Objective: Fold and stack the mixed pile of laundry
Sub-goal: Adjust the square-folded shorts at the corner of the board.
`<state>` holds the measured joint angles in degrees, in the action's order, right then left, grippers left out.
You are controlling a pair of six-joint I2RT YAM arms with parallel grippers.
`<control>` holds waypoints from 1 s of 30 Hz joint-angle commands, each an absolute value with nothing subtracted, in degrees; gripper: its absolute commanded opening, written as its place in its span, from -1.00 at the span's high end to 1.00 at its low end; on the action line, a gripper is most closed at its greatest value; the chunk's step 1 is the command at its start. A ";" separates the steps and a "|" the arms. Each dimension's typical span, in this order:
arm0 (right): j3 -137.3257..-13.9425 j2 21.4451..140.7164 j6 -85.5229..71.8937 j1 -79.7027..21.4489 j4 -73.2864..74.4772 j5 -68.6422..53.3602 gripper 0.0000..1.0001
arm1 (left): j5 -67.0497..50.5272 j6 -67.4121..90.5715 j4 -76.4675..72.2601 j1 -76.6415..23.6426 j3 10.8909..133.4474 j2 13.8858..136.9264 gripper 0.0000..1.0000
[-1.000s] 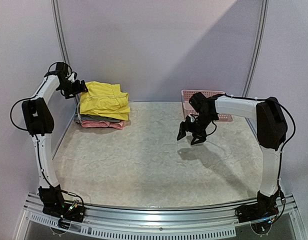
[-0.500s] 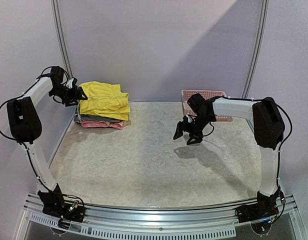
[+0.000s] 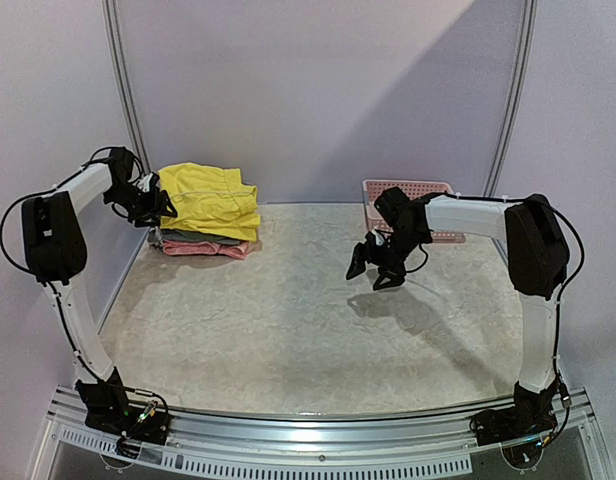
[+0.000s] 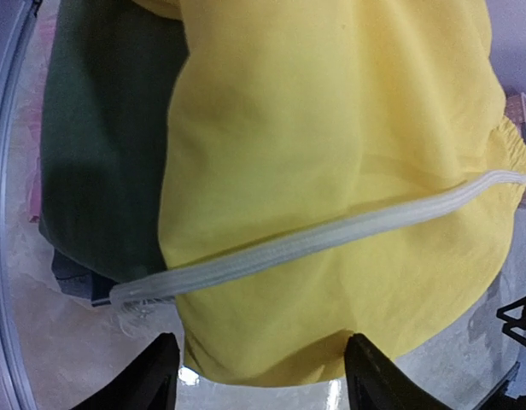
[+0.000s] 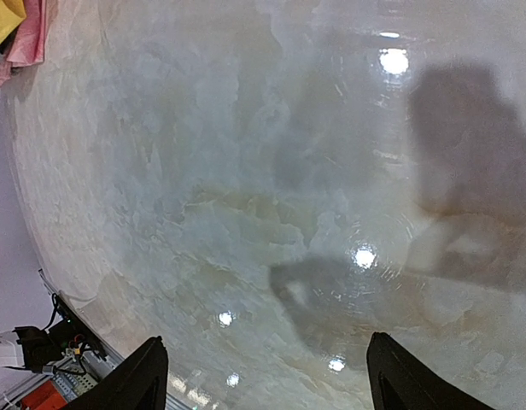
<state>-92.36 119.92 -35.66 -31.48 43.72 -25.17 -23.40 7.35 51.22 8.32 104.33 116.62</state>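
The laundry pile is a folded stack at the table's back left. Bright yellow shorts [image 3: 210, 200] lie on top, an olive-green garment [image 3: 193, 236] under them and a pink one [image 3: 213, 249] at the bottom. My left gripper [image 3: 160, 205] is at the stack's left edge. In the left wrist view its jaws [image 4: 261, 376] stand apart, with the hem of the yellow shorts [image 4: 331, 154] lying loosely between the tips, a white drawstring [image 4: 331, 235] across them and the olive garment [image 4: 101, 154] to the left. My right gripper [image 3: 376, 270] hangs open over bare table [image 5: 267, 376], holding nothing.
A pink lattice basket [image 3: 428, 187] stands at the back right, just behind the right arm. The side frame rail [image 3: 128, 110] runs close behind the left gripper. Marbled tabletop [image 3: 288, 320] spreads between the stack and the arm bases.
The left arm has dropped slightly beside the stack, its jaws narrowing. The right gripper shifted a little left, then held still.
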 commanded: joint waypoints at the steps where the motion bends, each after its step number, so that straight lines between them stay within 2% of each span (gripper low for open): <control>1: -92.33 119.27 -34.91 -32.02 44.90 -24.26 -0.63 | -20.16 6.46 49.88 8.29 103.21 116.92 -0.39; 5: -92.93 119.59 -35.07 -32.06 45.09 -24.27 -0.63 | -20.71 6.50 49.83 8.36 103.51 117.98 -0.32; 10: -93.41 119.97 -35.15 -32.04 45.35 -24.32 -0.63 | -25.08 7.41 48.18 8.31 103.30 119.15 0.17; 12: -93.49 120.12 -35.22 -32.08 45.39 -24.29 -0.63 | -26.73 7.79 47.69 8.26 103.56 119.62 0.28; 14: -93.60 120.15 -35.30 -32.06 45.50 -24.26 -0.63 | -27.51 8.08 47.49 8.26 104.26 119.99 0.52; 16: -93.65 120.15 -35.31 -32.05 45.44 -24.26 -0.63 | -27.74 8.17 48.24 8.24 105.76 120.17 0.93; 17: -93.69 120.15 -35.30 -32.03 45.41 -24.26 -0.63 | -27.73 8.10 48.99 8.18 106.67 120.09 1.00; 30: -94.59 120.63 -34.91 -32.05 45.39 -24.61 -0.64 | -16.89 6.04 62.89 9.02 121.74 120.36 1.00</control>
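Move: The near-left corner of the yellow square-folded shorts lies almost between my open left fingers, about 2 cm below them, 1 cm ahead and 1 cm right. The middle of the shorts is some 6 cm ahead and 10 cm right, a little lower. Under them lies the green shirt, about 5 cm ahead, 8 cm right and 6 cm down. From my right hand the corner is roughly 54 cm left, 14 cm ahead and 7 cm higher. I shut my left fingers on the near-left corner of the yellow shorts, sinking about 1.5 cm and easing slightly forward as they close from well open to fully shut. With the cloth pinched between the tips, I reverse and raise the corner quickly, some 7 cm up off the stack, drifting a bit forward with only a few degrees of tilt. ##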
